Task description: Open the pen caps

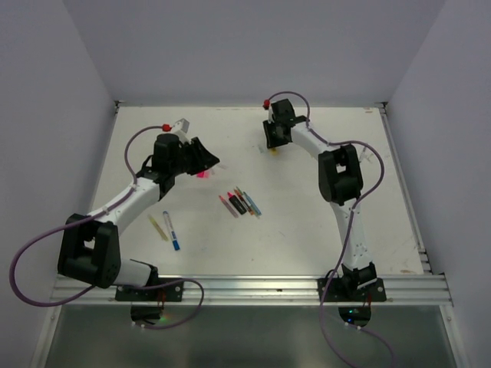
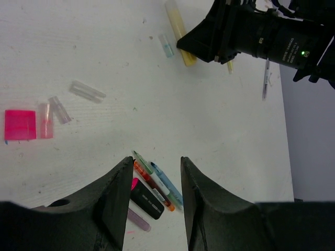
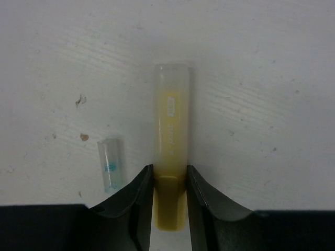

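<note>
A yellow highlighter (image 3: 171,130) lies on the white table at the far middle, its cap end between the fingers of my right gripper (image 3: 170,170), which is shut on it and presses both sides. A small clear pen cap (image 3: 110,164) with a blue mark lies just left of it. My left gripper (image 2: 156,161) hangs open over the table's middle left, nothing between its fingers. Loose pen caps lie near it: a pink one (image 2: 20,124), a pale pink one (image 2: 46,121) and two clear ones (image 2: 60,110). Several pens (image 1: 240,203) lie bunched at the centre.
A yellow pen (image 1: 159,227) and a blue-tipped pen (image 1: 172,230) lie near the left arm's base. A thin grey pen (image 2: 266,78) lies beyond the right gripper (image 1: 274,142). Walls close in the table on three sides.
</note>
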Controlling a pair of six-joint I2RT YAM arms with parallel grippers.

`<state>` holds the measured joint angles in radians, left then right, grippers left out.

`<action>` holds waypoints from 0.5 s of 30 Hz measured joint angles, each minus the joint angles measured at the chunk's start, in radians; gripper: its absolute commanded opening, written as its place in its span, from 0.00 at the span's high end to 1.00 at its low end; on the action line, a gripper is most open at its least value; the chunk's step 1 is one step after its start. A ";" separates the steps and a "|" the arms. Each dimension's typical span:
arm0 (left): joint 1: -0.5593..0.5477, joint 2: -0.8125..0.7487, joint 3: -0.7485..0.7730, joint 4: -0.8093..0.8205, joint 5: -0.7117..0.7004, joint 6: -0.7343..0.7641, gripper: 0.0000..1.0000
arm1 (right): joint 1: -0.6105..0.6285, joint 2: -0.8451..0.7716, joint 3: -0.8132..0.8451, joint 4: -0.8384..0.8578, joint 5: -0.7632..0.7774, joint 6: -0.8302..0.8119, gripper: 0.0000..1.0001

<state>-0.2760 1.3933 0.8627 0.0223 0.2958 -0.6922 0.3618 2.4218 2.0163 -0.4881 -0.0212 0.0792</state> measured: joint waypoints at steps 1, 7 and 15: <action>0.000 0.000 -0.001 0.008 0.000 -0.004 0.55 | 0.007 -0.003 -0.004 0.000 -0.003 -0.004 0.80; 0.001 0.010 -0.005 0.039 0.003 -0.031 0.55 | 0.056 -0.015 -0.026 0.006 -0.026 -0.022 0.81; 0.021 0.020 -0.029 0.069 0.013 -0.075 0.55 | 0.120 -0.035 -0.063 0.025 -0.071 -0.014 0.82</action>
<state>-0.2550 1.4136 0.8337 0.0917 0.3084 -0.7673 0.4816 2.3863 1.9533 -0.4629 -0.0921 0.0650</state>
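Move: The right gripper already holds the yellow highlighter down at the table. From it, the left gripper waits about 19 cm to the left, 16 cm back and some 13 cm higher. A small blue-tinged clear cap lies 4 cm to the left and level; another clear cap lies about 17 cm left and 8 cm back; the marker row sits 11 cm left and 19 cm back. From the left gripper, the highlighter lies roughly 17 cm ahead, 19 cm right and 13 cm below. Keep the right gripper shut on the yellow highlighter and carry it low and level along the table, about 7 cm left and 4 cm back, towards the left gripper and the farther clear cap. Turn the hand some 10 degrees counter-clockwise on the way, and push the small blue-tinged cap along on the leading side. ##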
